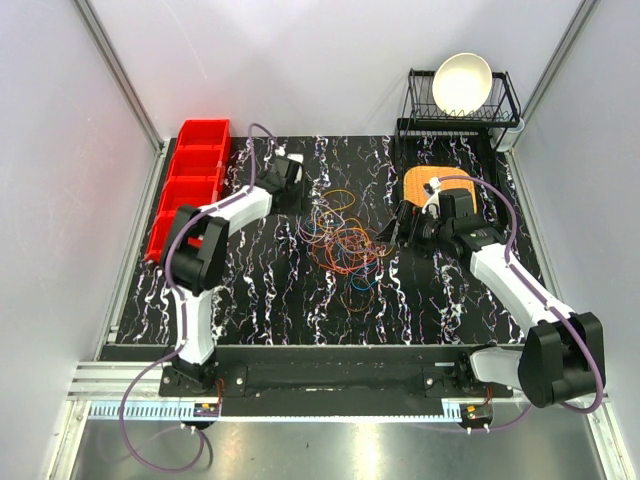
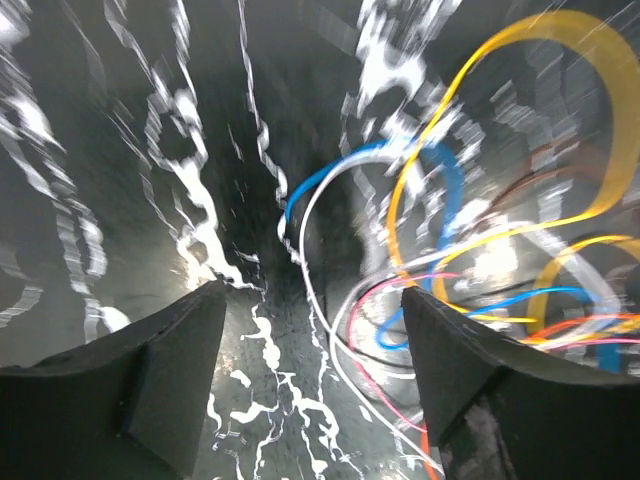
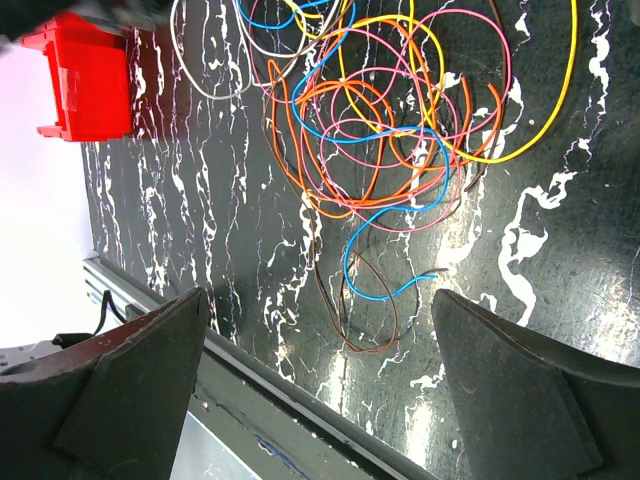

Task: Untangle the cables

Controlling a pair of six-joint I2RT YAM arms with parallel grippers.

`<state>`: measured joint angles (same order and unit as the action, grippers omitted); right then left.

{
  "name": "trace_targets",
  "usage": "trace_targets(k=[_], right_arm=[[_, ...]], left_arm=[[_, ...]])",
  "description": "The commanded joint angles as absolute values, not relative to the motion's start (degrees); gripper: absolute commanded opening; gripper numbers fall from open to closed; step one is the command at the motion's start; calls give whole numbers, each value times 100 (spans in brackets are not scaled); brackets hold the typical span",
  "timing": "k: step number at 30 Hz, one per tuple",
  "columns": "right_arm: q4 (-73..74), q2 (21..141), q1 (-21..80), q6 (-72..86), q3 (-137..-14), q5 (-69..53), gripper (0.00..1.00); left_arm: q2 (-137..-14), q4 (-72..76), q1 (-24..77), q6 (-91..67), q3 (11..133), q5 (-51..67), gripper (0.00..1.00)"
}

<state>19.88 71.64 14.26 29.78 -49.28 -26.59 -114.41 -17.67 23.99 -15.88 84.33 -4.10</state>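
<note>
The cables [image 1: 345,242] lie in a loose tangle of orange, yellow, blue, pink and brown loops in the middle of the black marbled table. My left gripper [image 1: 298,190] sits at the tangle's far-left edge and is open [image 2: 312,290]. A white cable [image 2: 318,300] and a pink one run over the table between its fingers, with blurred yellow and blue loops [image 2: 440,190] to the right. My right gripper [image 1: 392,232] hovers open [image 3: 320,294] just right of the tangle. The cables [image 3: 390,130] spread ahead of it, and a brown loop [image 3: 365,320] lies nearest.
Red bins [image 1: 195,180] line the table's left side and one shows in the right wrist view [image 3: 90,75]. A dish rack [image 1: 505,110] with a white bowl [image 1: 462,82] stands at the back right, an orange mat [image 1: 418,182] in front of it. The table's metal front rail [image 3: 250,400] lies at the lower left of the right wrist view.
</note>
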Motion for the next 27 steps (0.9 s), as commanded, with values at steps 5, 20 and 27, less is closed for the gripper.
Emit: trace_targets(k=[5,20,27], right_arm=[[2030,7312,1476,2856,-5142,-2672,98],[2030,7488,1477,2856,-5150,-2645,98],[2048,7234,1477,2953,-5212,-2733,98]], left_arm=[[-11531,-1258,2408,-1705,8324,-106,66],[-11594,-888,2469,-1732,8288,97,0],[-10460,-2248,2707,-1547,9777,-377,0]])
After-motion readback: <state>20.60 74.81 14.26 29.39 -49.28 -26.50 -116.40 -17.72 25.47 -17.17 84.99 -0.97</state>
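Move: The left hand, half open, hangs low over the near-left edge of the bundle: the white cable's loop lies about 4 cm below, some 2 cm to the right and 1 cm back. The blue arc is about 4 cm ahead and 3 cm right, the yellow loop 3 cm ahead and 8 cm right, the orange tangle 9 cm back and 11 cm right. From the right hand, the white cable is some 15 cm ahead, 17 cm left and 12 cm down. Straight down about 3 cm at first, the left hand goes to the white cable at the table, then eases some 2 cm right while its fingers close fully and pinch the strand between their tips; it ends just starting back up. Clear of the cables, the wide-open right hand sinks about 2 cm, tipping down slightly. ##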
